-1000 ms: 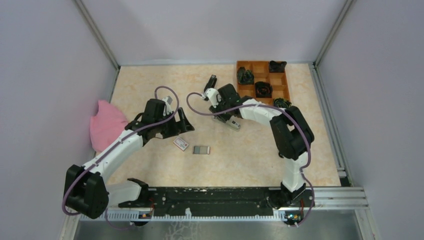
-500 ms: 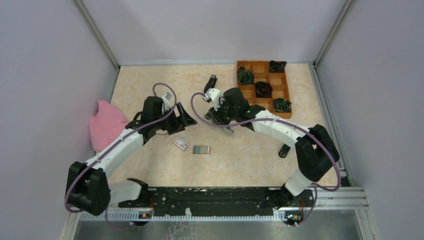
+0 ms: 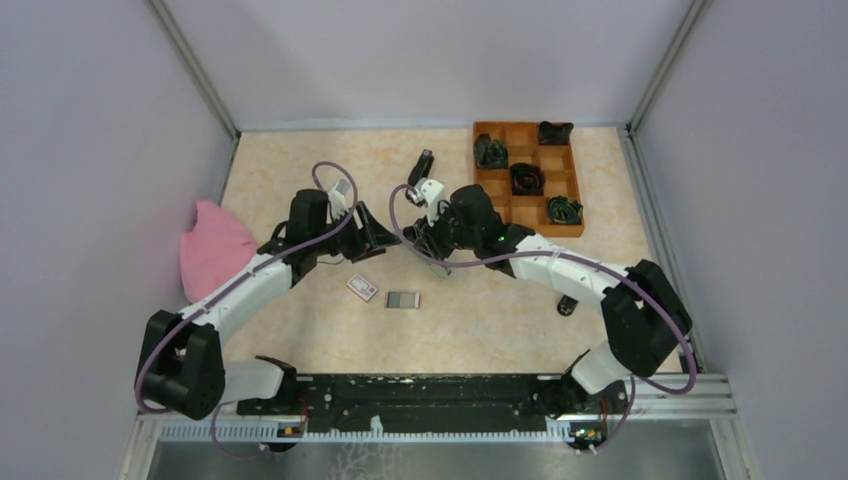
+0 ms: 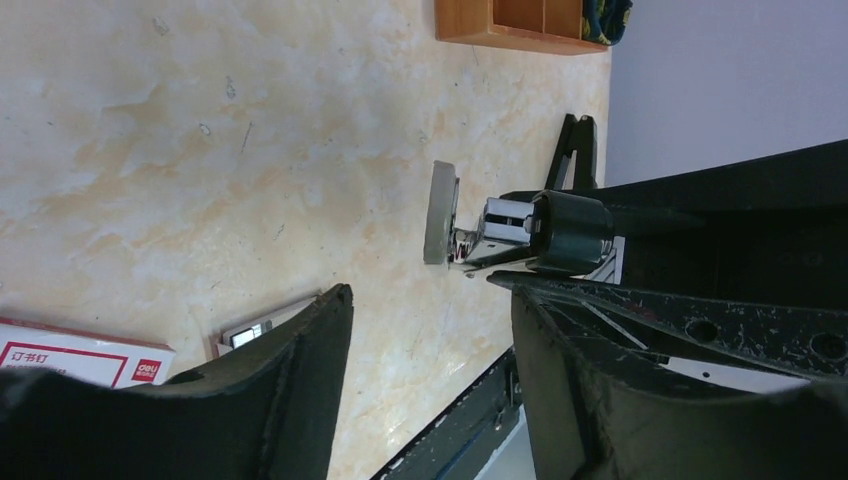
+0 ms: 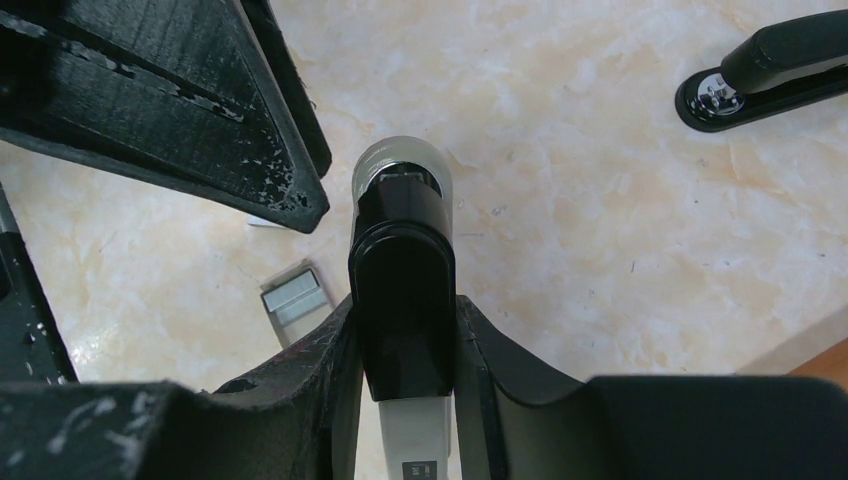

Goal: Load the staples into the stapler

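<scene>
My right gripper (image 5: 405, 330) is shut on a black-and-white stapler (image 5: 402, 270), held above the table with its nose pointing at the left gripper. In the top view this stapler (image 3: 443, 258) hangs at mid table under the right gripper (image 3: 437, 243). My left gripper (image 4: 430, 300) is open with nothing between its fingers (image 4: 300, 370). The stapler's nose (image 4: 500, 230) lies just beyond its right fingertip. The staples (image 3: 402, 299) lie flat in a small grey tray, with their white-and-red box (image 3: 362, 288) to the left. Both show below the left finger: staples (image 4: 250, 330), box (image 4: 80, 360).
A second black stapler (image 3: 421, 165) lies behind the grippers, also at the right wrist view's top right (image 5: 765, 70). A wooden compartment tray (image 3: 503, 188) with dark items stands at the back right. A pink cloth (image 3: 212, 250) lies at the left edge. A small black object (image 3: 567, 305) sits right.
The right arm swung its elbow out and carried the stapler left toward the left gripper. The left gripper rose slightly toward it and its jaws narrowed.
</scene>
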Controlling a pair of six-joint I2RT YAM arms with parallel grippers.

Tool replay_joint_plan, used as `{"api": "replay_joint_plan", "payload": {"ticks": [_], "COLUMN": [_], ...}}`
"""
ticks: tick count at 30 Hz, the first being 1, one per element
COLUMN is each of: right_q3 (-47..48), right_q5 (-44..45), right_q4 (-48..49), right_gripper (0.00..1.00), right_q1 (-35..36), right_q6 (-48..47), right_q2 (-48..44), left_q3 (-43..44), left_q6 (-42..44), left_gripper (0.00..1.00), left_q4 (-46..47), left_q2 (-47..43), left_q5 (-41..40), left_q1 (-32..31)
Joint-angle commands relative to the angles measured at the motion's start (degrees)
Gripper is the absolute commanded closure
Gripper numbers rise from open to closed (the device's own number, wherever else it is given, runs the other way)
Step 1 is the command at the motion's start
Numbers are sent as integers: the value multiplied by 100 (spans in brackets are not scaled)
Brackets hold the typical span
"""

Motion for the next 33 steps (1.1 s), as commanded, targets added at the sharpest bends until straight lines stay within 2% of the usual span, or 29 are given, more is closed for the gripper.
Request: {"api": "replay_joint_plan", "payload": {"ticks": [1,4,18,22,25,31,33], "right_q3": [31,-34,24,44,-13,-263,-415], "right_q5": [-182,-180,-259,-267,-251,-110,-9], "right_q4": [1062,1240,1552,1633,1782,2077,2171], "right_gripper": [100,100,100,100,100,100,100], "right_q1": [90,126,318,359,368,364,354], "right_q6": [369,458,581,609,680,717,716], "right_q2": [-415,-426,-241,-202,-240,-452,-562], "left_q3": [-47,-84,-128,-159,-172,-255,-278], "left_q6": [-126,-205,-414,-522,-590,-706,-766], "left_gripper": [38,46,53,59,70,99,100], "left_q4": [309,336,636,816,876,953,896], "left_q2": [99,162,319,342,335,190,114], "left_q5": [113,74,67,110,111,-55,-89], "left_q1": [15,12,12,17,14,101,217]}}
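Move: The left fingertips, part open, hang just short of the grey front end of the stapler's base, about 4 cm to their right, 1 cm ahead and 3 cm lower; from the right hand, which grips that stapler in the air, it lies some 3 cm left, 1 cm ahead and 3 cm below. On the table about 12 cm below the left hand, the staple box is 7 cm back and 6 cm left, the staple tray 10 cm back and 2 cm right, and the black stapler 16 cm ahead and 5 cm right. Leftward and up, about 3 cm and 2 cm, the right hand brings the held stapler to the left fingers, keeping its grip on the black top and rolling its left side up nearly 10 degrees. The left hand eases about 1 cm right and forward, dips about a centimetre and comes back up, then shuts its fingers and pinches the grey base tip. ##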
